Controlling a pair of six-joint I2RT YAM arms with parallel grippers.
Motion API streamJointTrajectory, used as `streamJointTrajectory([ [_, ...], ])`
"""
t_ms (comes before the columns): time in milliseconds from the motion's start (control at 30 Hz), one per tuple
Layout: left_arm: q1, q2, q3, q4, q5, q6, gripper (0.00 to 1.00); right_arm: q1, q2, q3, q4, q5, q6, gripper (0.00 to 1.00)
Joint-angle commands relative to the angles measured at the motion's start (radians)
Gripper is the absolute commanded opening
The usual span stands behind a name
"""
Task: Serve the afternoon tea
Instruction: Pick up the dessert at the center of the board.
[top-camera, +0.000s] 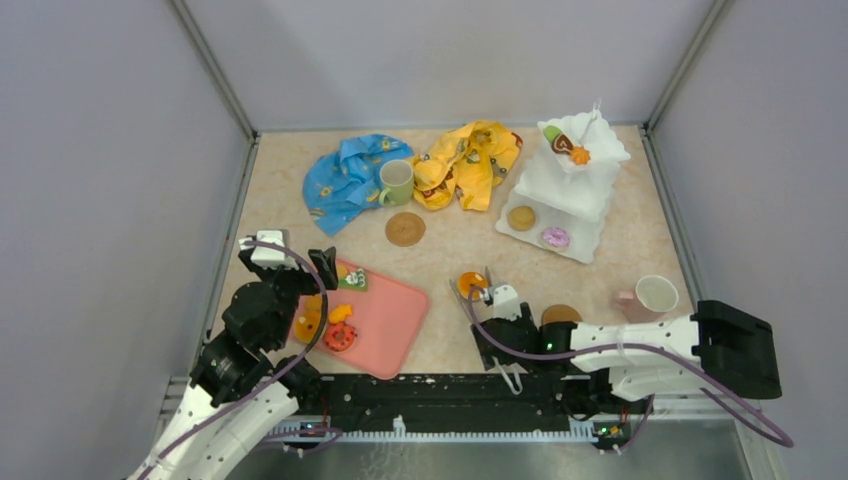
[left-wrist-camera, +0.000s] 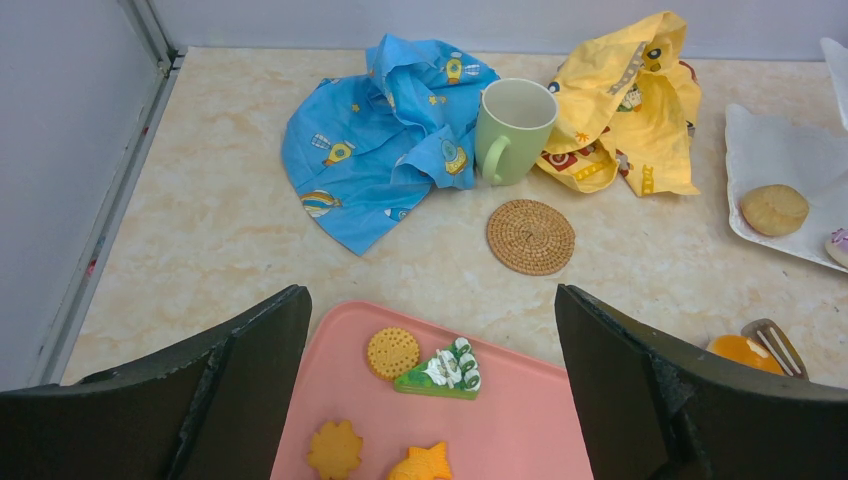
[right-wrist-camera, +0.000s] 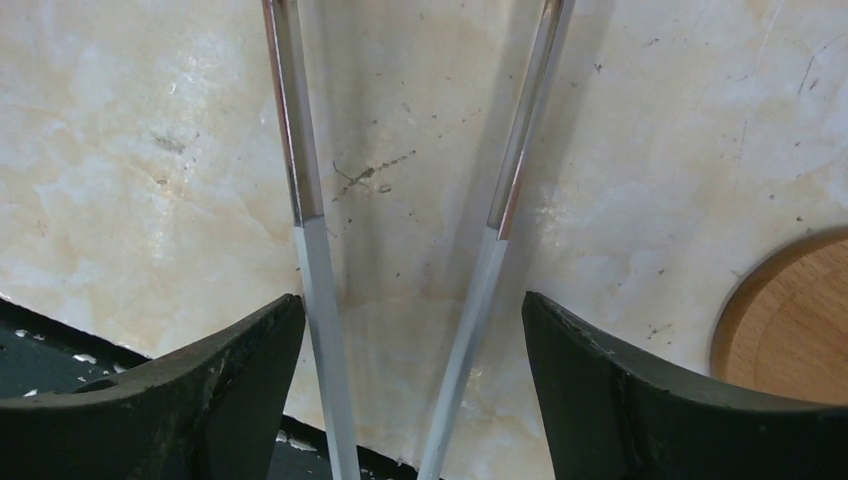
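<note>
My left gripper (top-camera: 298, 272) (left-wrist-camera: 430, 300) hangs open over the far edge of the pink tray (top-camera: 392, 325). On the tray lie a round biscuit (left-wrist-camera: 392, 352), a green cake slice (left-wrist-camera: 440, 372) and other small pastries (top-camera: 338, 334). My right gripper (top-camera: 497, 345) (right-wrist-camera: 410, 300) points down near the front edge, open. The two arms of metal tongs (right-wrist-camera: 300, 170) run between its fingers, and the right arm stands clear of its finger. The tong tips lie by an orange pastry (top-camera: 472, 284). The white stand (top-camera: 575, 195) carries a cookie (top-camera: 521, 217) and a pink donut (top-camera: 555, 237).
A pale green mug (top-camera: 396, 182) stands between a blue cloth (top-camera: 345, 180) and a yellow cloth (top-camera: 470, 160), with a coaster (top-camera: 405, 229) in front of it. A second coaster (top-camera: 560, 315) (right-wrist-camera: 795, 320) lies right of my right gripper. The pink mug (top-camera: 655, 295) is at the right.
</note>
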Motion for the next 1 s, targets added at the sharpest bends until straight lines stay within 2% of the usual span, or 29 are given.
streamJointTrajectory([
  [0, 0.003, 0.008, -0.005, 0.055, 0.005, 0.007, 0.99, 0.022, 0.007, -0.018, 0.077, 0.046, 0.012, 0.78],
  [233, 0.003, 0.016, -0.002, 0.053, 0.003, 0.009, 0.99, 0.023, 0.048, -0.023, 0.093, 0.066, 0.024, 0.66],
  [367, 0.004, 0.013, -0.005, 0.055, 0.002, 0.007, 0.99, 0.028, 0.017, 0.043, -0.016, 0.07, 0.048, 0.58],
  [567, 0.004, 0.017, -0.002, 0.054, 0.005, 0.008, 0.99, 0.034, -0.121, 0.156, -0.162, 0.056, 0.045, 0.42],
  [967, 0.003, 0.002, -0.006, 0.058, 0.008, 0.008, 0.99, 0.034, -0.234, 0.287, -0.354, 0.083, 0.032, 0.4],
])
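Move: The dessert with the orange top, between the spread jaws of the tongs, lies about 12 cm ahead of the right gripper, 5 cm to its left and roughly level with it. Counted from the same gripper, the wooden coaster is some 12 cm right and 5 cm ahead, and the middle of the pink tray is 25 cm left and 6 cm ahead. From the left gripper the dessert is about 27 cm right, 2 cm ahead and 25 cm below. Keep the right gripper low over the tong handles and close its fingers to just over half their opening, easing forward about 1 cm and back, until both pads squeeze the handles and draw the jaws in on the dessert. Then, with the squeeze held, raise the gripper almost straight up by about 8.5 cm, letting the hand roll slightly, left side up. ##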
